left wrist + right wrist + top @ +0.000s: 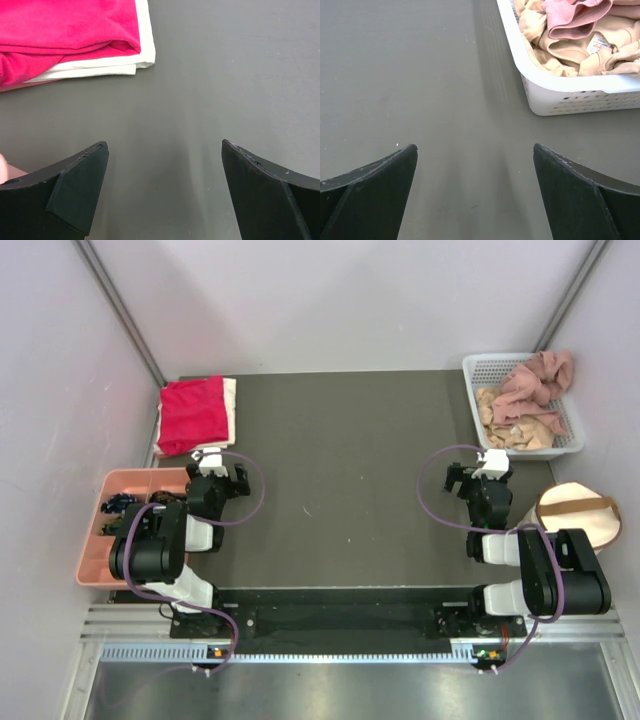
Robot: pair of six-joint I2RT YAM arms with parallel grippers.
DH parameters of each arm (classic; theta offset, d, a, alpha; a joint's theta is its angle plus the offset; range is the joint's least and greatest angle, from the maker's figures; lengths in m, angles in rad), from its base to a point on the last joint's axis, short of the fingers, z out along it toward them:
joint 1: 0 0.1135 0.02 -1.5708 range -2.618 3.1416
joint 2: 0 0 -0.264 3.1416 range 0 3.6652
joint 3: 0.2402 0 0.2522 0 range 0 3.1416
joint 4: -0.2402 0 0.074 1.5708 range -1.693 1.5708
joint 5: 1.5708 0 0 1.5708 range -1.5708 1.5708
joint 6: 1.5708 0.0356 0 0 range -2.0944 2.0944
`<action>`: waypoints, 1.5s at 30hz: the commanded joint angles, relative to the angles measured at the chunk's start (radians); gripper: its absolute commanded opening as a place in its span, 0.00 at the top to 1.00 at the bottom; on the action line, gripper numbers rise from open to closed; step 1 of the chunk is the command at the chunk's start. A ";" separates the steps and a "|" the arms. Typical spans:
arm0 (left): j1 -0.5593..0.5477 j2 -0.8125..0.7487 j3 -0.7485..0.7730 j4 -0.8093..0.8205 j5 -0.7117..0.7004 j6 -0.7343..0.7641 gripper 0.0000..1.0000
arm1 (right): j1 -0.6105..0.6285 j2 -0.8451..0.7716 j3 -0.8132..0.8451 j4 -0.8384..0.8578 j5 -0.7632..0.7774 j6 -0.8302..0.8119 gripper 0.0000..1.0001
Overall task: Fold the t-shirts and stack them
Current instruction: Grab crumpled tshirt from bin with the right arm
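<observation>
A folded red t-shirt (193, 412) lies on a folded white t-shirt (230, 408) at the table's back left; the wrist view shows the red t-shirt (65, 35) over the white t-shirt (100, 67). A dusty-pink t-shirt (535, 385) and a tan t-shirt (515, 430) lie crumpled in a white basket (575, 435) at the back right, with the pink t-shirt (575, 22) on the tan t-shirt (570, 55). My left gripper (218, 468) (165, 147) is open and empty, just short of the stack. My right gripper (478, 472) (475, 150) is open and empty, left of the basket (580, 95).
A salmon tray (95, 560) with small dark items sits beside the left arm. A round cream bag (580, 515) with a brown strap lies beside the right arm. Dark grey table (340, 460) spans between the arms; sloped walls close in both sides.
</observation>
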 commanded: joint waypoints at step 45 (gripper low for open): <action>-0.070 -0.475 0.694 -1.277 0.092 -0.359 0.01 | 0.153 -0.476 0.745 -1.434 0.246 0.234 0.01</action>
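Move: The pink crumpled t-shirt in the white basket lies some 18 cm ahead of the right hand and 12 cm to its right, perhaps a few centimetres below it. The tan shirt under it is about 11 cm ahead and 9 cm right, somewhat lower, and the round bag sits roughly 8 cm back and 20 cm right. From the left hand the pink shirt is far off, nearly 70 cm right and some 19 cm ahead. Empty and still wide open, the right hand lifts about 15 cm off its low rest beside the basket, veering slightly right and then back left, and near the end draws back 4 cm, away from the shirts, as its fingers tip down some 10 degrees. The left hand, open as well, climbs about 19 cm, swinging out to its left and then back across to the right while rolling its left side down, and neither hand touches cloth. ##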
